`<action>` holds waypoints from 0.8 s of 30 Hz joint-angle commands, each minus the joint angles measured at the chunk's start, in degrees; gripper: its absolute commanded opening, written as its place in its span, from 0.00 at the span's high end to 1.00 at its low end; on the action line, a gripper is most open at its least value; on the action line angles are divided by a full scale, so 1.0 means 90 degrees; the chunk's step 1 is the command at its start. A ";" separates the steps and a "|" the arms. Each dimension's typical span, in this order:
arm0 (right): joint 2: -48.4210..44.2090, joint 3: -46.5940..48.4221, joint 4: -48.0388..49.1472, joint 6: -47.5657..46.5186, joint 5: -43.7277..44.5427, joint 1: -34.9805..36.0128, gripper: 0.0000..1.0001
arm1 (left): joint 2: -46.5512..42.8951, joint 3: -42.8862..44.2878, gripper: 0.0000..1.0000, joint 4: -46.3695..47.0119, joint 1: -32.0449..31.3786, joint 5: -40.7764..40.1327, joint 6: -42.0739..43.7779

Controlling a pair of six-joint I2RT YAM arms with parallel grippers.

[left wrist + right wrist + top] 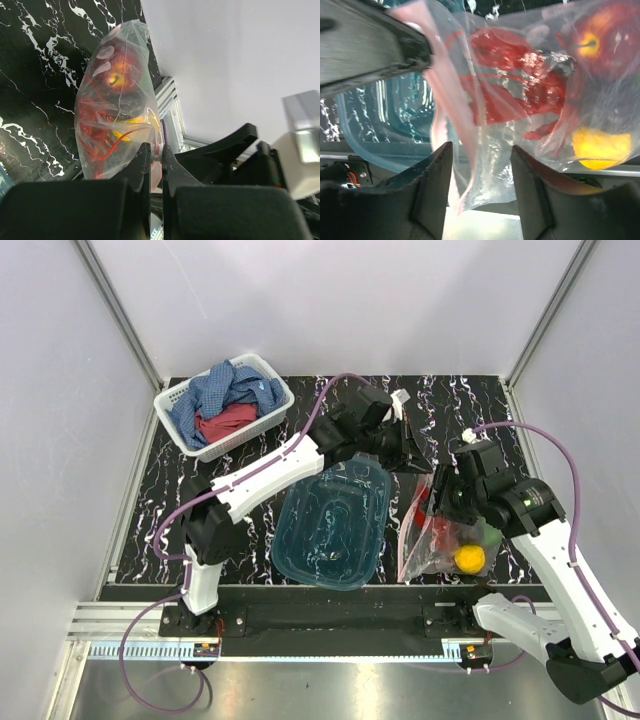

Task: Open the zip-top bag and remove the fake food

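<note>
The zip-top bag (428,540) hangs at the right of the table, clear plastic with a pinkish zip strip (447,110). Inside it lies the fake food: a red lobster (515,85), a dark red fruit (605,35) and a yellow fruit (600,145); a green piece (490,535) shows from above. My left gripper (156,148) is shut on the bag's zip strip, and the bag (115,100) dangles beyond it. My right gripper (480,160) is open, with a loose flap of the bag's mouth between its fingers (432,170), apart from both.
A teal translucent tub (330,525) lies just left of the bag. A white basket (180,395) with blue and red cloths stands at the back left. White walls enclose the black marbled table (480,400). A metal rail runs along the near edge.
</note>
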 commanded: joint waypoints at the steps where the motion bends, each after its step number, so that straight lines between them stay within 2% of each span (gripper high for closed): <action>1: -0.0228 -0.0335 0.0266 0.0100 -0.0024 0.0009 0.48 | -0.0453 0.0261 1.00 0.0129 -0.0141 0.0028 -0.0033; 3: -0.0228 -0.0462 0.0334 0.0130 0.0122 0.0009 0.52 | -0.0472 0.0261 1.00 0.0109 -0.0161 0.0068 -0.0053; 4: -0.0218 -0.0472 0.0393 0.0130 0.0142 0.0009 0.58 | -0.0482 0.0261 1.00 0.0109 -0.0171 0.0106 -0.0033; 5: -0.0189 -0.0463 0.0384 0.0149 0.0171 0.0009 0.74 | -0.0482 0.0271 1.00 0.0109 -0.0171 0.0136 0.0054; 6: -0.0169 -0.0337 0.0355 0.0169 0.0239 0.0009 0.85 | -0.0472 0.0290 1.00 0.0090 -0.0171 0.0165 0.0142; 7: -0.0159 -0.0258 0.0238 0.0198 0.0288 0.0009 0.94 | -0.0492 0.0310 1.00 -0.0113 -0.0171 0.0136 0.0249; 8: -0.0159 -0.0200 0.0179 0.0237 0.0308 0.0009 1.00 | -0.0492 0.0320 0.94 -0.0231 -0.0161 0.0088 0.0521; 9: -0.0179 -0.0073 0.0140 0.0276 0.0328 0.0009 1.00 | -0.0569 0.0310 0.76 -0.0348 -0.0161 0.0039 0.0688; 10: -0.0198 -0.0014 0.0052 0.0286 0.0318 0.0009 1.00 | -0.0628 0.0281 0.65 -0.0562 -0.0171 -0.0087 0.0854; 13: -0.0247 0.0220 -0.0152 0.0315 0.0347 0.0009 1.00 | -0.1077 -0.0050 0.42 -0.0982 -0.0181 -0.0535 0.1693; 17: -0.0286 0.0319 -0.0183 0.0364 0.0260 0.0009 1.00 | -0.1663 -0.0363 0.32 -0.1647 -0.0190 -0.1093 0.2932; 21: -0.0257 0.0299 -0.0202 0.0413 0.0133 0.0009 1.00 | -0.1947 -0.0900 0.32 -0.1951 -0.0239 -0.1056 0.3082; 24: -0.0325 0.0309 -0.0212 0.0413 0.0113 0.0009 1.00 | -0.1802 -0.1018 0.31 -0.1971 -0.0590 -0.1133 0.3111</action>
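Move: At the left fingertips is the bag rim by its far corner, still pinched. The right hand, open astride the near side of that rim, has its pinching spot level with it, about 2 cm below. From the right hand, the yellow food lies some 10 cm right, 7 back and 15 below; the red food about 3 ahead, 1 right and 13 below; the teal tub roughly 22 left, 2 ahead and 18 below. Dipping about 2 cm, the right hand shuts its fingers on the bag rim, then rises about as far with the pinch kept. Once it has hold, the left hand, after easing back a little, opens, lets go of the far corner and draws away left towards the tub, about 9 cm with some 5 back and a slight rise, rolling about 20 degrees. ##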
